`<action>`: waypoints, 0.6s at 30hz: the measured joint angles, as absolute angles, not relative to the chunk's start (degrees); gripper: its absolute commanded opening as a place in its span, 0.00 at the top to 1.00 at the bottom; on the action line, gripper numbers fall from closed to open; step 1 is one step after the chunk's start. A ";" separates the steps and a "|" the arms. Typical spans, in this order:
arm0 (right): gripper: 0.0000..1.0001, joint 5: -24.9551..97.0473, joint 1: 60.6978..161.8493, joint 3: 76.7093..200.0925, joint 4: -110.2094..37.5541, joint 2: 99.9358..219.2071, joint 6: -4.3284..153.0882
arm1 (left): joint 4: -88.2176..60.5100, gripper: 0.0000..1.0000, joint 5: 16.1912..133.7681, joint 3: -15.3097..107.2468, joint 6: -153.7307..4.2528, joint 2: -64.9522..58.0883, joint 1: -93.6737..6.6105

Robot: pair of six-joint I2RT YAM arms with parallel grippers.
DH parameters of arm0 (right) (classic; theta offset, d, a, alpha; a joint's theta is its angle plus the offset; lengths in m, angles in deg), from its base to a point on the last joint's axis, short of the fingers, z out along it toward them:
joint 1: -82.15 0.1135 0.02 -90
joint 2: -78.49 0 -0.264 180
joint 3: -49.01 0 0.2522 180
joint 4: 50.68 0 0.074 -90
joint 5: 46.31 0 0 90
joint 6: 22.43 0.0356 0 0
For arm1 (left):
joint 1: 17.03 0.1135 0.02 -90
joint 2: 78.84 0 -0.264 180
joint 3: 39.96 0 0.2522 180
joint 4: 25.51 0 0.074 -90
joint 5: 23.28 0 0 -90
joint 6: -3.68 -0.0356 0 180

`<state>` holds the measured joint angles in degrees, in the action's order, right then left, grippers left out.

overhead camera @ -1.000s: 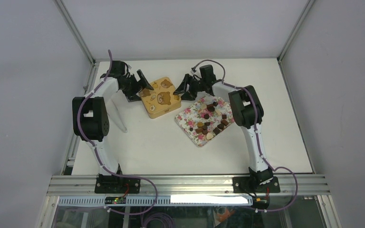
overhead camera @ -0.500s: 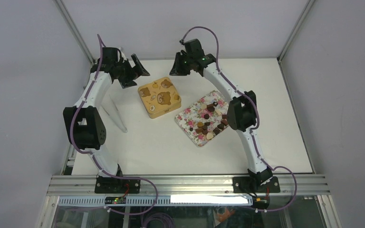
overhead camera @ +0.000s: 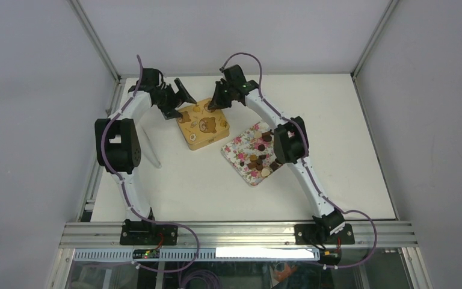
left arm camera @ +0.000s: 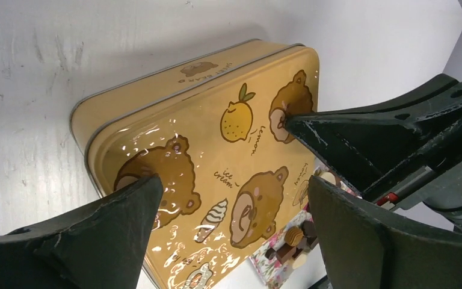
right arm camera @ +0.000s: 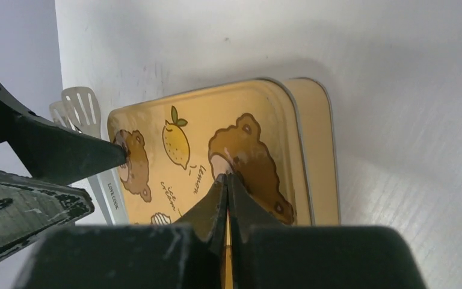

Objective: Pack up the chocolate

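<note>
The chocolate (overhead camera: 263,158) lies as several small brown and cream pieces on a pink-flowered tray (overhead camera: 237,147); a few pieces (left arm camera: 292,238) show past the tin in the left wrist view. A yellow bear-printed tin (overhead camera: 203,125) stands left of the tray with its lid on. My left gripper (overhead camera: 180,103) hangs open over the tin's left side (left arm camera: 216,138), its jaws (left arm camera: 233,182) wide apart with nothing between them. My right gripper (overhead camera: 213,103) is shut and empty, its tips (right arm camera: 227,176) against the lid (right arm camera: 216,138) on a bear's face.
A metal slotted spatula (right arm camera: 79,105) lies on the table left of the tin, seen as a pale strip (overhead camera: 149,144) from above. The table's back edge and frame posts stand close behind both grippers.
The right gripper has shut and come down from above the table's back onto the tin's lid. The left gripper, still open, has swung back in over the tin's left side.
</note>
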<state>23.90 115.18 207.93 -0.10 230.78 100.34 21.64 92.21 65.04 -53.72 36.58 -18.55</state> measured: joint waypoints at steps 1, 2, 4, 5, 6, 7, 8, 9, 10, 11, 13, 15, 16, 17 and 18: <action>1.00 23.70 115.10 206.81 -0.74 230.21 100.30 | 21.29 0.03 92.26 65.08 -53.78 36.51 -18.59; 1.00 23.50 115.05 204.59 -1.77 229.03 100.27 | 21.35 0.02 92.24 65.06 -53.81 36.32 -18.75; 1.00 23.68 115.01 199.73 -2.62 225.86 99.95 | 21.44 0.02 92.26 65.06 -53.89 36.32 -18.94; 1.00 23.92 114.99 196.63 -2.49 223.65 99.40 | 21.59 0.02 92.21 65.06 -53.96 36.10 -18.97; 1.00 24.16 114.96 195.01 -2.23 222.30 99.05 | 21.79 0.02 92.21 65.06 -53.98 35.83 -18.97; 1.00 24.42 114.96 193.18 -2.05 220.81 98.55 | 22.14 0.02 92.21 65.06 -53.98 35.31 -18.97; 1.00 24.62 114.96 191.65 -1.88 219.44 98.00 | 22.53 0.02 92.21 65.06 -54.00 34.54 -18.97; 1.00 24.88 114.99 190.09 -1.79 217.91 97.52 | 22.88 0.01 92.21 65.02 -54.00 33.50 -18.97; 1.00 25.03 114.99 188.70 -1.77 216.62 97.17 | 23.10 0.01 92.19 64.93 -54.00 32.27 -18.97; 1.00 25.23 114.99 186.42 -1.92 214.69 96.71 | 23.17 0.01 92.21 64.84 -53.98 30.79 -18.97; 1.00 25.38 114.99 182.34 -2.25 211.35 96.30 | 22.99 0.01 92.21 64.23 -53.98 27.16 -18.97; 1.00 25.56 114.99 178.71 -2.92 209.21 96.12 | 22.82 0.01 92.24 63.25 -53.96 23.51 -18.97; 1.00 25.93 114.99 176.76 -3.43 208.48 96.10 | 22.75 0.01 92.24 62.51 -53.96 21.47 -18.97; 1.00 26.34 114.99 175.03 -3.76 208.20 96.10 | 22.71 0.01 92.28 61.61 -53.94 19.42 -18.97; 1.00 26.58 114.99 173.68 -3.76 208.20 96.10 | 22.75 0.01 92.32 60.36 -53.94 16.88 -18.97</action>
<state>26.58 114.99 173.68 -3.76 208.20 96.10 22.75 92.32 60.36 -53.94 16.88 -18.97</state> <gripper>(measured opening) 0.005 0.990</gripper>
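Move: Both hands are down on the tin's lid. The right hand's closed fingertips are at its far edge; the lid's right-hand corner lies about 7 cm back and 6 cm right of them, level, its middle about 5 cm back and 3 cm left, and the chocolate tray some 16 cm back, 21 cm right, 6 cm lower. From the left hand the lid's middle is about 5 cm back and 6 cm right, the tongs roughly 14 cm back, 17 cm left, 6 cm lower. The right hand's shut fingertips come off the lid's far edge and hop about 9 cm back and to the right, rising some 3 cm on the way and sinking again onto the lid's right-hand corner. The wide-open left fingers lift clear of the lid's left part, slowly at first, then fast, about 12 cm up and some 4 cm back, tipping up about 15 degrees. ##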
